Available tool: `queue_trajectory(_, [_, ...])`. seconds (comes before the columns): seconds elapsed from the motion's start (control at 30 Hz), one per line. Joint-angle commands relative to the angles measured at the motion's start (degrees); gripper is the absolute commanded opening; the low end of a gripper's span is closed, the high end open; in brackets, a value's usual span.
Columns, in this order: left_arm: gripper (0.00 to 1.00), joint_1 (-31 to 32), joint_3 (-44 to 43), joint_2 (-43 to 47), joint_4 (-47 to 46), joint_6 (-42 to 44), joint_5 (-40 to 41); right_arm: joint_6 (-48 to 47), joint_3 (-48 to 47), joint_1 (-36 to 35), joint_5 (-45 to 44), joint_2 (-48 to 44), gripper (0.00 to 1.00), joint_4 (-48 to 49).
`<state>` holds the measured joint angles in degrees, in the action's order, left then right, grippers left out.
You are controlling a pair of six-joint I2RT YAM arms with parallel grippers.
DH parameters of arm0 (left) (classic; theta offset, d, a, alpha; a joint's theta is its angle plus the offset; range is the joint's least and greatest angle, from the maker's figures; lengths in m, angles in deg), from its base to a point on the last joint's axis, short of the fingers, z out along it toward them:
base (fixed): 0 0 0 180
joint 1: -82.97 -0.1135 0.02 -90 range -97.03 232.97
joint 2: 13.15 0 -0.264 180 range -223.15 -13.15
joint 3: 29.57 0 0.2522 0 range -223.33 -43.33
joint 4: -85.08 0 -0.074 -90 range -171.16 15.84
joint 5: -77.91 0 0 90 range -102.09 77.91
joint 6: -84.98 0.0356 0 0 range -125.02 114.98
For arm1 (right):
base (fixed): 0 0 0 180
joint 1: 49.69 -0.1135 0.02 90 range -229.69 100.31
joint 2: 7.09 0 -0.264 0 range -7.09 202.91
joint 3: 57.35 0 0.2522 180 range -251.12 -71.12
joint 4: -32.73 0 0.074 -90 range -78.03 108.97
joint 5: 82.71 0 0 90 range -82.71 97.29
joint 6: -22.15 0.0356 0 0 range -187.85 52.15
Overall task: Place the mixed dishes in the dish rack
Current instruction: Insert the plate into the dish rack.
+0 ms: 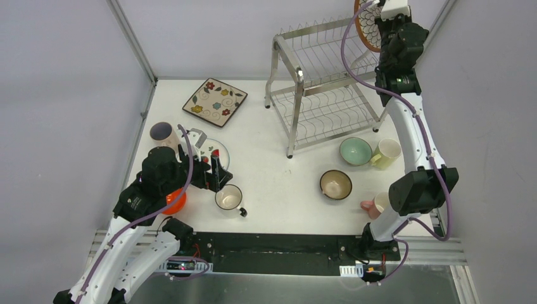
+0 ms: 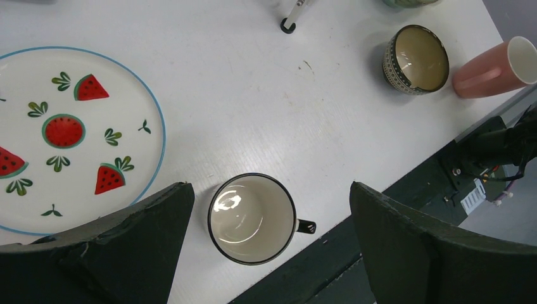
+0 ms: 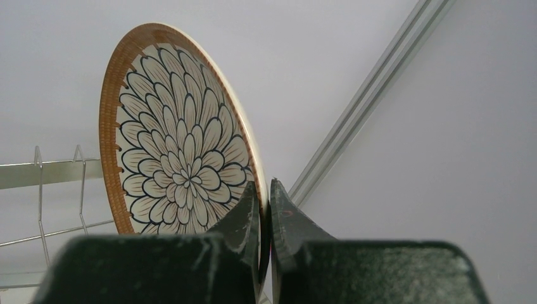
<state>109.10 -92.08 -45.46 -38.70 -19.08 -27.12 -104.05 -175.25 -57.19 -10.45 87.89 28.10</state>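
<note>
My right gripper [image 3: 266, 190] is shut on the rim of the round brown-rimmed petal-pattern plate [image 3: 180, 158], holding it on edge high above the right end of the silver dish rack [image 1: 316, 88]. In the top view the plate [image 1: 365, 26] hangs beside that gripper [image 1: 379, 18]. My left gripper [image 2: 271, 188] stands open above a black-rimmed cream cup [image 2: 252, 218], which is upright on the table between the fingers and apart from both. A white watermelon plate [image 2: 63, 139] lies to its left.
A square floral plate [image 1: 215, 101] lies left of the rack. A mint bowl [image 1: 355, 151], pale cup [image 1: 387, 153], brown bowl [image 1: 335, 184] and pink cup [image 1: 377, 204] sit at the right. An orange bowl [image 1: 175, 202] and a cup [image 1: 161, 133] are by the left arm.
</note>
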Motion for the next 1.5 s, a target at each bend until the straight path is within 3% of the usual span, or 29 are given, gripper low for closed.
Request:
queue_trajectory(0.0, [0.99, -0.5, 0.3, 0.6, -0.6, 0.5, -0.3, -1.5, -1.3, 0.9, -0.7, -5.3, 0.0, 14.0])
queue_trajectory(0.47, [0.99, -0.5, 0.3, 0.4, -0.5, 0.6, -0.2, -1.5, 2.0, 1.0, -0.7, -4.9, 0.0, 13.7])
queue_trajectory(0.77, [0.99, -0.5, 0.1, -0.3, -0.5, 0.9, -0.7, -2.9, 2.5, 1.0, -2.3, -5.3, 0.0, 7.6])
queue_trajectory(1.1, [0.99, -0.5, 0.2, 0.3, -0.5, 1.1, -0.4, -0.6, 5.1, 1.0, -2.5, -7.3, 0.22, 4.8])
queue_trajectory(1.4, [0.99, -0.5, 0.2, 0.5, -0.5, 1.0, -0.6, 2.6, 3.6, 1.0, -2.1, -8.4, 0.27, 1.6])
queue_trajectory(1.47, [0.99, -0.5, 0.2, 0.3, -0.5, 1.0, -0.8, 4.1, 2.0, 1.1, -1.4, -8.7, 0.34, -0.9])
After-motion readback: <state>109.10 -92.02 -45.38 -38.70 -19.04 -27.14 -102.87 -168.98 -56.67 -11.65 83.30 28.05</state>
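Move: The right hand still pinches the decorated plate's edge. The place for it, on the floor of the dish rack's upper shelf, lies about 6 cm ahead, 4 cm to the left and some 12 cm below. From this hand, the rack's right handle is roughly 7 cm right, 3 cm ahead and 5 cm lower. The shelf's left end rail is about 28 cm left, 1 cm back and 11 cm lower. From the idle left hand, the plate's place is about 41 cm ahead, 45 cm right and 16 cm up. The right fingers let go of the plate's edge. Still gripping, they bob up slightly, then lower the plate about 1 cm from there onto the upper shelf, open roughly a quarter while sinking about another centimetre, then draw back some 1.5 cm and slightly right. The wrist barely turns, and the plate's rim stays close beside the left finger. ##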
